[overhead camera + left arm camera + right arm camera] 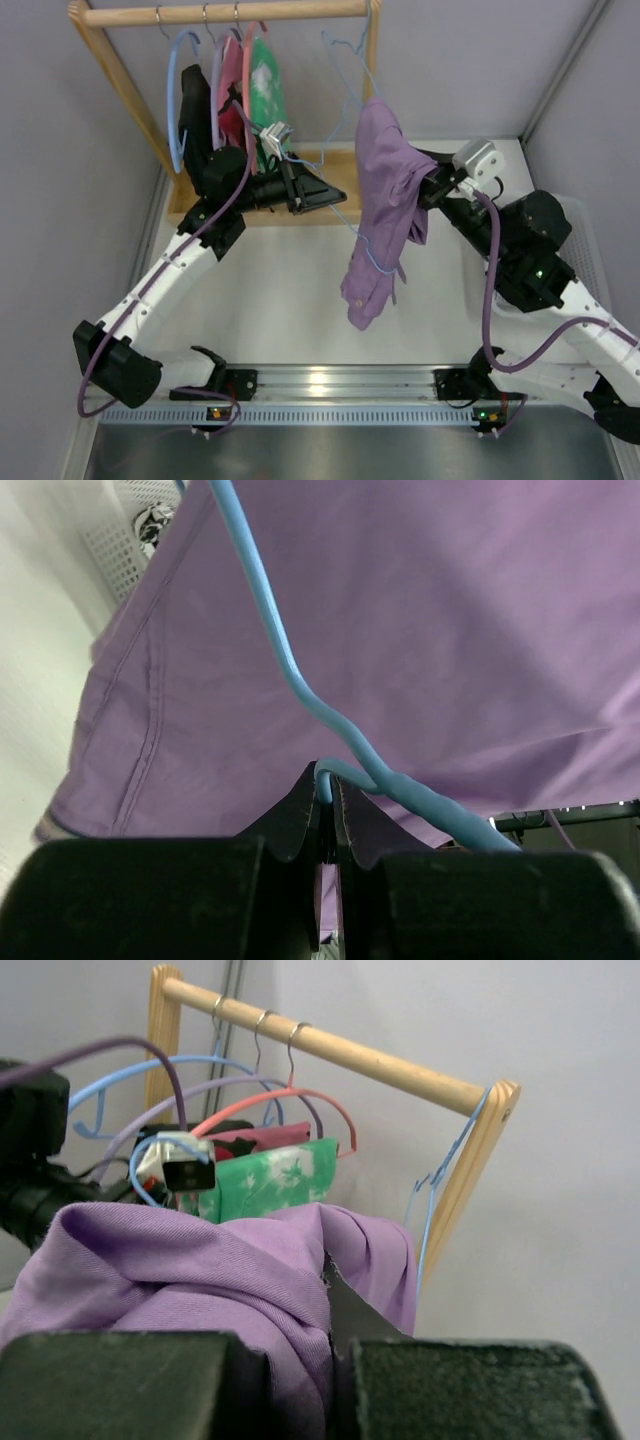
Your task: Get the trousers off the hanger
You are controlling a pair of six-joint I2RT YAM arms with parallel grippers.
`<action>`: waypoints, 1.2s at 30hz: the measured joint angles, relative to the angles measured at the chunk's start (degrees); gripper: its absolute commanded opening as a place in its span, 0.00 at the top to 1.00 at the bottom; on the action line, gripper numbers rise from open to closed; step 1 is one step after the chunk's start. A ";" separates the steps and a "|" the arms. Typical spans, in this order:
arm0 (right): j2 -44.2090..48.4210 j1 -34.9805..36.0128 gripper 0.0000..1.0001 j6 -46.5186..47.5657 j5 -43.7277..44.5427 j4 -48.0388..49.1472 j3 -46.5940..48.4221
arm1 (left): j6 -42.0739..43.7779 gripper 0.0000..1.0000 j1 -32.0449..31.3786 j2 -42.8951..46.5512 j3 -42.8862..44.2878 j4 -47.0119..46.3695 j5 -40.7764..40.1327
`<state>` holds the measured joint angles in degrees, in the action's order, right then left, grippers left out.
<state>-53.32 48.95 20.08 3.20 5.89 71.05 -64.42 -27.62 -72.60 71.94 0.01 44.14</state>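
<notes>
The lilac-purple trousers point(380, 180) hang bunched over the thin light-blue wire hanger point(375, 265), which hooks on the right end of the wooden rail. My left gripper point(322, 192) reaches in from the left and is shut on the hanger; in the left wrist view the jaws point(327, 785) pinch the blue wire point(290, 670) in front of the purple cloth point(450, 630). From the right, my right gripper point(428, 185) is shut on a fold of the trousers. In the right wrist view the cloth point(200, 1260) is bunched between the jaws point(328, 1280), with the hanger wire point(425, 1220) behind.
The wooden rack point(225, 12) stands at the back. At its left hang a thick blue hanger point(172, 100), a black garment point(195, 100) and a green printed garment point(265, 80) on a pink hanger. A white perforated basket point(590, 235) sits at the right edge.
</notes>
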 measured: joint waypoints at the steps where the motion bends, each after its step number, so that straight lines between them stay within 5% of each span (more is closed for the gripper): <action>1: -0.02 0.00 1.00 -0.28 0.00 0.00 0.59 | 0.22 1.00 -0.02 0.11 -0.74 0.02 -0.02; 28: -4.63 -0.13 1.00 3.93 8.96 5.44 16.52 | 5.62 1.00 0.00 3.91 -14.86 1.95 -0.20; 36: 0.90 -9.03 1.00 4.15 10.99 3.82 17.75 | 8.09 1.00 0.02 5.46 -15.17 3.58 -0.17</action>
<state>-52.42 39.92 24.23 14.20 9.72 88.79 -56.34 -27.59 -67.13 56.77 3.60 43.97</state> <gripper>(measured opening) 0.027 0.092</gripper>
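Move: The lilac trousers hang from the closed right fingers, their middle some 12 cm below that hand, 4 cm ahead and 5 cm to its left. The blue hanger they are coming off is about 9 cm left of the right hand, level with it fore and aft, and 15 cm lower. The white basket lies about 40 cm right, 10 cm ahead and 47 cm below. From the left hand, still pinching the hanger, the trousers' middle is roughly 9 cm right, 2 cm ahead and 3 cm lower. The trousers, still pinched, are drawn up and off the blue hanger by the right hand: about 7 cm nearly straight up, then up and increasingly fast to the right, some 14 cm higher and 13 cm right in all, turning about 20 degrees clockwise and tipping upward. The left hand keeps its pinch on the hanger and sinks about 10 cm, easing slightly back and rolling a little. ##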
